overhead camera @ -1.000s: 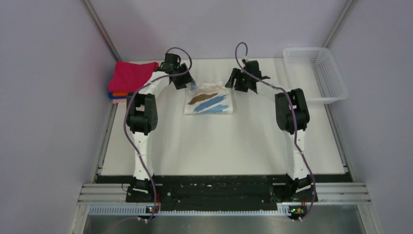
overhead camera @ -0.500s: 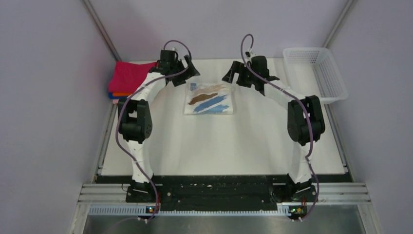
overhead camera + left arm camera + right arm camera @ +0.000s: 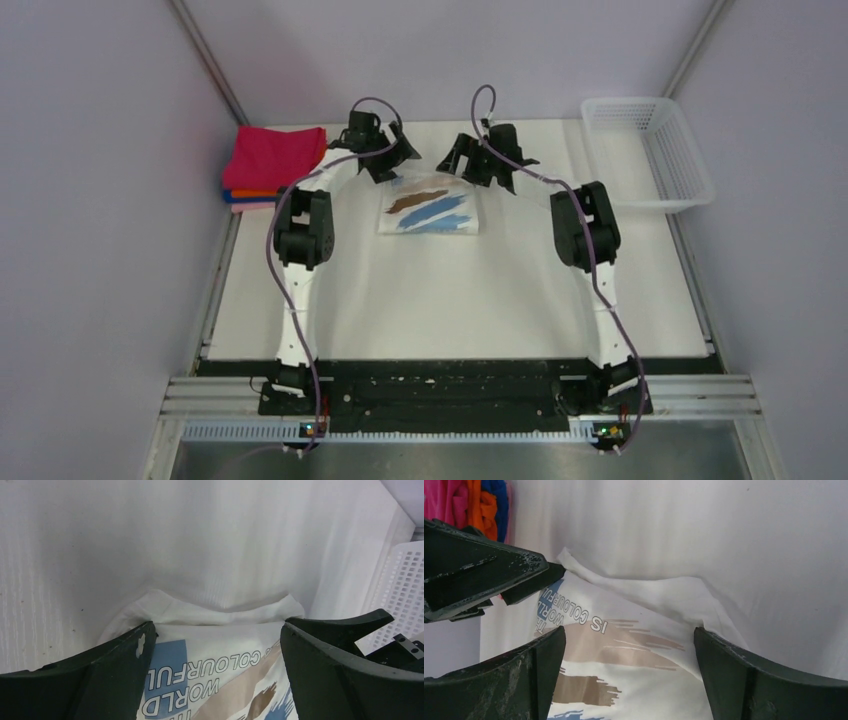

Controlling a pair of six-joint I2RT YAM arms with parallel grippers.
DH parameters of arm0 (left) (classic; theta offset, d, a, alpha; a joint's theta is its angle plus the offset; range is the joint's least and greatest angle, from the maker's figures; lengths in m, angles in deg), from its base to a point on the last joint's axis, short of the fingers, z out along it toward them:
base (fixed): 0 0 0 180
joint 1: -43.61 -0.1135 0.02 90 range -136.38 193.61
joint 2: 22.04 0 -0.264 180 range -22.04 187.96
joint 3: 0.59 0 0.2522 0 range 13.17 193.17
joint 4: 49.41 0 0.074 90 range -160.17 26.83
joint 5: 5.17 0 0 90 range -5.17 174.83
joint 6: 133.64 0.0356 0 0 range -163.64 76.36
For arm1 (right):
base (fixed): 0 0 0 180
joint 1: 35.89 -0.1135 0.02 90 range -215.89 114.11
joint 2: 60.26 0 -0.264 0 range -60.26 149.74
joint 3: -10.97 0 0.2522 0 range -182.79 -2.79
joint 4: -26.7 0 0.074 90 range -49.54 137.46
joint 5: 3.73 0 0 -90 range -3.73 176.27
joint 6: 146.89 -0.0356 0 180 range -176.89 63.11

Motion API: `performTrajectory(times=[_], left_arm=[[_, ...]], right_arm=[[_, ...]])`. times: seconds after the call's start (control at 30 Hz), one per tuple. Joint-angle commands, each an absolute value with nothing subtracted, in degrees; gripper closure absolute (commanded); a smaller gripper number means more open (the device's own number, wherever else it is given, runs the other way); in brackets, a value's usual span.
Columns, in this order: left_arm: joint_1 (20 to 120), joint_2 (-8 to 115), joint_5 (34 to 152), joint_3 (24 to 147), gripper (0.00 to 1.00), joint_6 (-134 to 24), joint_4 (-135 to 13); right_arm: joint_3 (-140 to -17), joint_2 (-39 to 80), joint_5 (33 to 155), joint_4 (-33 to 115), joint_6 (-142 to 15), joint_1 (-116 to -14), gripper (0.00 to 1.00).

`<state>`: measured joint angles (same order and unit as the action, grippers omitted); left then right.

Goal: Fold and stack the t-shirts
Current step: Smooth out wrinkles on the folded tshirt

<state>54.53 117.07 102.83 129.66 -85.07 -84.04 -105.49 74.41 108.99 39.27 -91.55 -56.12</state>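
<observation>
A white t-shirt (image 3: 430, 206), folded into a square, lies mid-table with a brown and blue brush-stroke print facing up. My left gripper (image 3: 396, 160) is open at its far left corner. My right gripper (image 3: 461, 160) is open at its far right corner. In the left wrist view the shirt (image 3: 220, 645) lies between and below the open gripper (image 3: 217, 630), empty. In the right wrist view the shirt (image 3: 634, 655) lies below the open gripper (image 3: 629, 637); the left gripper's finger (image 3: 489, 575) shows at left. Folded shirts, magenta on top, are stacked (image 3: 272, 160) at far left.
A white mesh basket (image 3: 650, 150) stands at the far right corner and also shows in the left wrist view (image 3: 400, 590). The stack's orange and blue edges (image 3: 484, 505) show in the right wrist view. Purple walls close in the table.
Both grippers have moved inward toward each other, to the far edge of the white shirt. Both elbows have swung inward. The shirt has not moved.
</observation>
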Motion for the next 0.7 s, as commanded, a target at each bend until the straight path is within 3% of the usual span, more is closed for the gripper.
performTrajectory(times=[0.0, 0.17, 0.47, 0.67], left_arm=[[54.4, 118.7, 101.5, 130.4, 0.02, -89.4, -87.9], [54.9, 114.1, 103.1, 120.8, 0.03, -88.9, -91.2], [57.7, 90.3, 99.4, 91.6, 0.02, -84.4, -90.5], [60.1, 82.8, 97.3, 91.7, 0.02, -82.7, -90.7]], right_arm=[[-108.6, 78.9, 104.1, 46.3, -93.8, -56.3, 0.01], [-97.4, 74.5, 104.4, 45.9, -93.3, -58.1, 0.01], [-73.6, 54.6, 104.6, 46.4, -88.1, -60.6, 0.01], [-73.5, 47.1, 105.0, 47.4, -86.1, -61.2, 0.01]])
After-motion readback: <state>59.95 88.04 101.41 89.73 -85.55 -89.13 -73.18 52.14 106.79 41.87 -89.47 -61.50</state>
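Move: The folded t-shirt's middle lies about 11 cm back and 8 cm to the right of the left hand, and some 8 cm back and 10 cm to the left of the right hand; its far edge is right at the spread fingertips, practically level with them. The stack of folded shirts stands about 36 cm to the left of the left hand and 2 cm farther out. The white basket is roughly 52 cm to the right of the right hand and 7 cm farther out. With fingers kept wide open and their tips on the far edge of the folded t-shirt, both hands first bed in for a moment, the right sinking some 2 cm, and then sweep quickly straight back towards the bases, dragging the cloth along the table. The left hand goes about 19 cm and the right about 15 cm, still low on the shirt, while the fingers tip more steeply downward, by some 15 degrees on the left and 10 on the right. ##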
